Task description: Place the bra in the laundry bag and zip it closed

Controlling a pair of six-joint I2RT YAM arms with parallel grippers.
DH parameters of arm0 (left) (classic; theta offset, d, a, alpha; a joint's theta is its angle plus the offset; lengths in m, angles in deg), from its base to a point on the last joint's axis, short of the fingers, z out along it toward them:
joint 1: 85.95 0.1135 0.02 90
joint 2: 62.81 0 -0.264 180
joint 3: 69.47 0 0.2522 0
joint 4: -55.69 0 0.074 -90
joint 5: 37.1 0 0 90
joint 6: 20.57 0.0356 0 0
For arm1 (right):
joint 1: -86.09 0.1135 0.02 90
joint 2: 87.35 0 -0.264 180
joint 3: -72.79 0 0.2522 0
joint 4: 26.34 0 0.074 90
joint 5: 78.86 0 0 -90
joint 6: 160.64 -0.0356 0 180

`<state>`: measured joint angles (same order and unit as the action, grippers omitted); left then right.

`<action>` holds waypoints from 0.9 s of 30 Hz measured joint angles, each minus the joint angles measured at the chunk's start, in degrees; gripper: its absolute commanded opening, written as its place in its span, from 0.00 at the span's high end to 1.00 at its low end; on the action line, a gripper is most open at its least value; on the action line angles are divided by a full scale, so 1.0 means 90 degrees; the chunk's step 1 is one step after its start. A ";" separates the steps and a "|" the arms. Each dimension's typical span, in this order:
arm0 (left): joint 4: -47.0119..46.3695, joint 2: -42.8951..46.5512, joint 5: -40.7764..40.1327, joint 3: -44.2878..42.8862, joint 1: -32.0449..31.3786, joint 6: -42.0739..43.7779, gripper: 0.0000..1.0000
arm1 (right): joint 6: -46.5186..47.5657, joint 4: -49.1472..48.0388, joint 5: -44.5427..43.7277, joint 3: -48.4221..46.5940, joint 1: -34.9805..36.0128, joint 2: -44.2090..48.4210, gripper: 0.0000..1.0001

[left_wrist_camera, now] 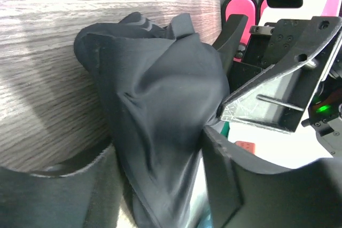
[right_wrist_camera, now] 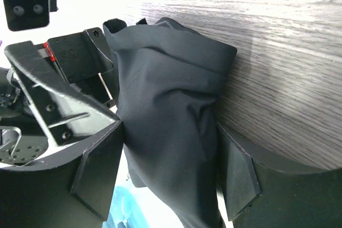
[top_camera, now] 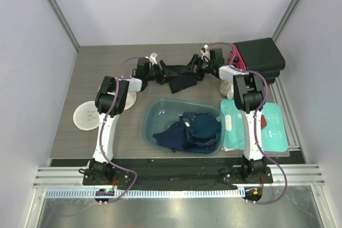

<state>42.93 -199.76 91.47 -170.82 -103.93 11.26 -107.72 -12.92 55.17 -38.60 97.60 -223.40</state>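
Observation:
The bra (top_camera: 179,80), a small black garment, hangs between my two grippers over the back middle of the table. My right gripper (top_camera: 195,71) is open around one end; in its wrist view the black fabric (right_wrist_camera: 171,105) fills the gap between the fingers (right_wrist_camera: 168,137). My left gripper (top_camera: 160,73) stands around the other end. Its jaws (left_wrist_camera: 160,153) are open, with the cloth (left_wrist_camera: 160,100) against one finger and a sliver of light beside the other. The laundry bag (top_camera: 87,115), a cream round mesh pouch with a small dark emblem, lies at the left, apart from both grippers.
A blue-grey basin (top_camera: 151,115) holding navy clothes (top_camera: 195,129) sits at the front middle. A flat teal pouch (top_camera: 259,124) lies to its right. A black and red case (top_camera: 259,57) stands at the back right corner. White walls close in the table.

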 measured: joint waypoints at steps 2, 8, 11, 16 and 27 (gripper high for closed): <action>-0.0121 -0.0049 -0.0005 0.0029 0.0000 -0.0136 0.69 | 0.0012 0.0015 -0.0005 0.0000 0.0000 0.0000 0.28; -0.0321 -0.0080 -0.0051 0.0046 -0.0002 -0.0338 1.00 | 0.0017 0.0022 -0.0005 0.0000 0.0002 0.0000 0.28; -0.0381 -0.0080 -0.0061 0.0046 -0.0005 -0.0374 1.00 | 0.0029 0.0022 -0.0005 0.0000 0.0010 0.0000 0.28; -0.0391 -0.0080 -0.0066 0.0046 -0.0005 -0.0401 1.00 | 0.0163 0.0104 -0.0032 -0.0007 0.0022 0.0022 0.20; 0.1683 0.1855 -0.0821 0.0695 0.0117 0.0471 1.00 | 0.1282 0.2147 -0.1702 -0.0629 0.0233 0.0840 0.04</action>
<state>58.08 -183.06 84.08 -164.57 -102.88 15.50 -96.18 6.40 39.85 -44.26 99.69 -215.84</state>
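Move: The folded black bra runs between my two hands: its middle is about 8 cm right of my left hand, 2 cm back and a couple of centimetres lower, with its near end already between those open fingers. From my right hand it lies roughly 9 cm left and 3 cm back. The blue bin sits about 27 cm back and 10 cm right of my left hand; the white laundry bag is some 10 cm back and 21 cm left of it. I shut my left fingers on the left end of the bra, pinch it almost closed while the hand stays put, then raise it about 6 cm, drifting some 3 cm left and 2 cm back. As that lift starts, I open my right fingers wider and draw that hand up about 4 cm and 2 cm right, off the bra's other end, tipping the fingers some 15 degrees further down. ##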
